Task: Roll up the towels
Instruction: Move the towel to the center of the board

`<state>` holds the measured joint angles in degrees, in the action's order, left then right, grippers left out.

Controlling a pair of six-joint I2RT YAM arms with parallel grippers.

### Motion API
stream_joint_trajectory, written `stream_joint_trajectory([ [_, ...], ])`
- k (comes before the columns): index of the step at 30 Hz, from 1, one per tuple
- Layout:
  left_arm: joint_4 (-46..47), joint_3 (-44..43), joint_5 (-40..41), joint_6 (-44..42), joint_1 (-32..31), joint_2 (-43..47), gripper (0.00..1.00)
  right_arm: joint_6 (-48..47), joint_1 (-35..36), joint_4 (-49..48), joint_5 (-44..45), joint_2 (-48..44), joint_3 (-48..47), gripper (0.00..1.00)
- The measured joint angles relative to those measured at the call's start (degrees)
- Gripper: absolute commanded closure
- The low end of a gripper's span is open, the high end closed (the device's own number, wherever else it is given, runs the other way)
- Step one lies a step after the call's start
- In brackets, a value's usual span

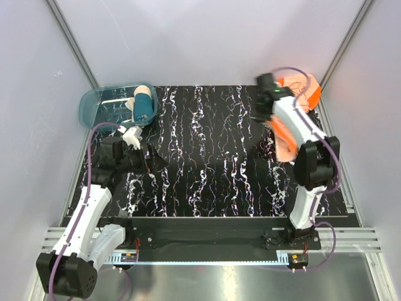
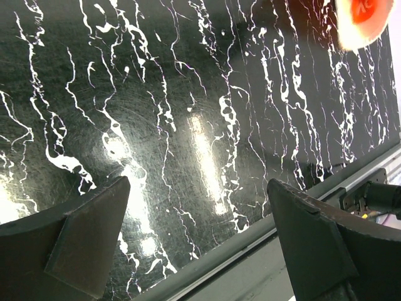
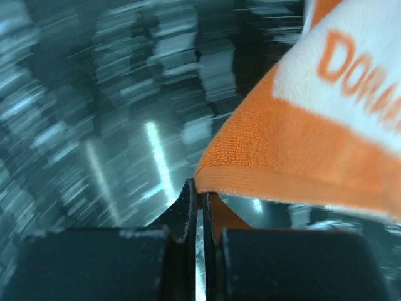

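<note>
The orange towel point(image 1: 302, 88) with white print hangs lifted at the far right of the table, and a fold of it point(image 1: 286, 143) droops under the right arm. My right gripper point(image 3: 200, 188) is shut, its tips pinching the hem at a corner of this towel point(image 3: 326, 144); the view behind it is blurred by motion. The teal-blue towel point(image 1: 144, 104) stands rolled inside the translucent blue tub point(image 1: 94, 105) at the far left. My left gripper point(image 2: 197, 182) is open and holds nothing; it hovers over the marbled table near the tub point(image 1: 152, 160). The left wrist view catches an edge of the orange towel point(image 2: 364, 19).
The black marbled mat point(image 1: 213, 163) covers the table. Grey walls and aluminium posts point(image 1: 72, 41) close in both sides. A metal rail point(image 2: 263, 251) borders the mat's near edge.
</note>
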<state>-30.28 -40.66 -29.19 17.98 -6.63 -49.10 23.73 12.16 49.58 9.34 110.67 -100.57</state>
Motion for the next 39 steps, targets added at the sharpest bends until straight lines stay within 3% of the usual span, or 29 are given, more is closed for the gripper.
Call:
stream_joint_trajectory([
  [4, 0.0, 0.0, 1.1, 0.0, 0.0, 1.1, 0.01, 0.7, 20.2, -0.5, -0.7, -9.3, 0.2, 1.0],
  [8, -0.1, 0.0, 2.5, 0.0, 0.0, 2.4, 0.01, 5.9, 34.2, -2.3, -5.1, -25.2, 14.8, 1.0],
  [13, -0.5, 0.0, 4.7, 0.3, 0.0, 2.8, 0.01, 16.6, 34.5, 6.5, -2.7, -40.3, 31.6, 1.0],
  [18, 2.1, 0.0, 4.7, 3.6, -0.4, 0.3, 0.01, 22.1, 34.4, 14.0, 3.9, -48.8, 29.6, 1.0],
  [22, 3.8, -2.9, 5.5, 6.4, -6.3, -7.3, 0.01, 21.7, 34.2, 11.8, 0.4, -52.5, 28.0, 1.0],
  [23, 3.9, -4.0, 5.7, 6.7, -8.1, -8.9, 0.01, 21.4, 34.2, 9.5, -2.1, -52.9, 29.2, 0.97],
  [24, 4.1, -5.3, 6.2, 7.3, -10.2, -10.4, 0.01, 21.3, 34.2, 7.1, -4.9, -52.3, 30.8, 0.7],
  [26, 4.9, -7.1, 7.2, 8.1, -13.5, -11.6, 0.01, 21.4, 34.8, 0.0, -11.3, -48.5, 34.6, 0.43],
  [27, 5.1, -7.5, 7.6, 8.6, -14.5, -11.4, 0.01, 21.2, 35.9, -2.1, -13.4, -45.2, 35.3, 0.34],
  [28, 5.2, -7.6, 8.2, 9.0, -15.0, -10.8, 0.01, 20.6, 37.5, -3.6, -14.2, -41.0, 35.1, 0.15],
  [31, 3.8, -7.5, 10.1, 9.9, -15.1, -7.1, 0.01, 19.0, 41.6, -5.6, -14.7, -31.3, 32.7, 0.01],
  [34, 3.0, -6.2, 11.3, 11.3, -15.1, -0.3, 0.01, 17.2, 41.8, -1.8, -10.0, -29.4, 26.7, 0.0],
  [39, 3.3, 1.1, 13.4, 16.9, -19.7, 7.1, 0.01, 15.4, 29.3, -2.0, -5.2, -32.2, 17.2, 0.0],
])
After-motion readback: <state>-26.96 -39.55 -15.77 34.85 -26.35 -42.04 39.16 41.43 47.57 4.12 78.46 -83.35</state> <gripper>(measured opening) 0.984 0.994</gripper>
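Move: The right hand already holds a corner of the orange towel. The board's centre, where the towel is to go, lies about 20 cm to this hand's left and 10 cm back, some 12 cm below. The towel's bulk is roughly 17 cm to the hand's right, 6 cm farther out and 11 cm below. From the left hand, the board's centre lies some 12 cm ahead, 23 cm to the right and 15 cm below. Fast left and back, rising at first, the right hand hauls the orange towel's pinched corner nearly 30 cm back, swinging left, right and left again. Dipping near the front edge, it opens wide and lets the corner go, then lifts off about 9 cm, forward and slightly right. The left hand, still open, shifts about 5 cm right, rising and drawing back. ##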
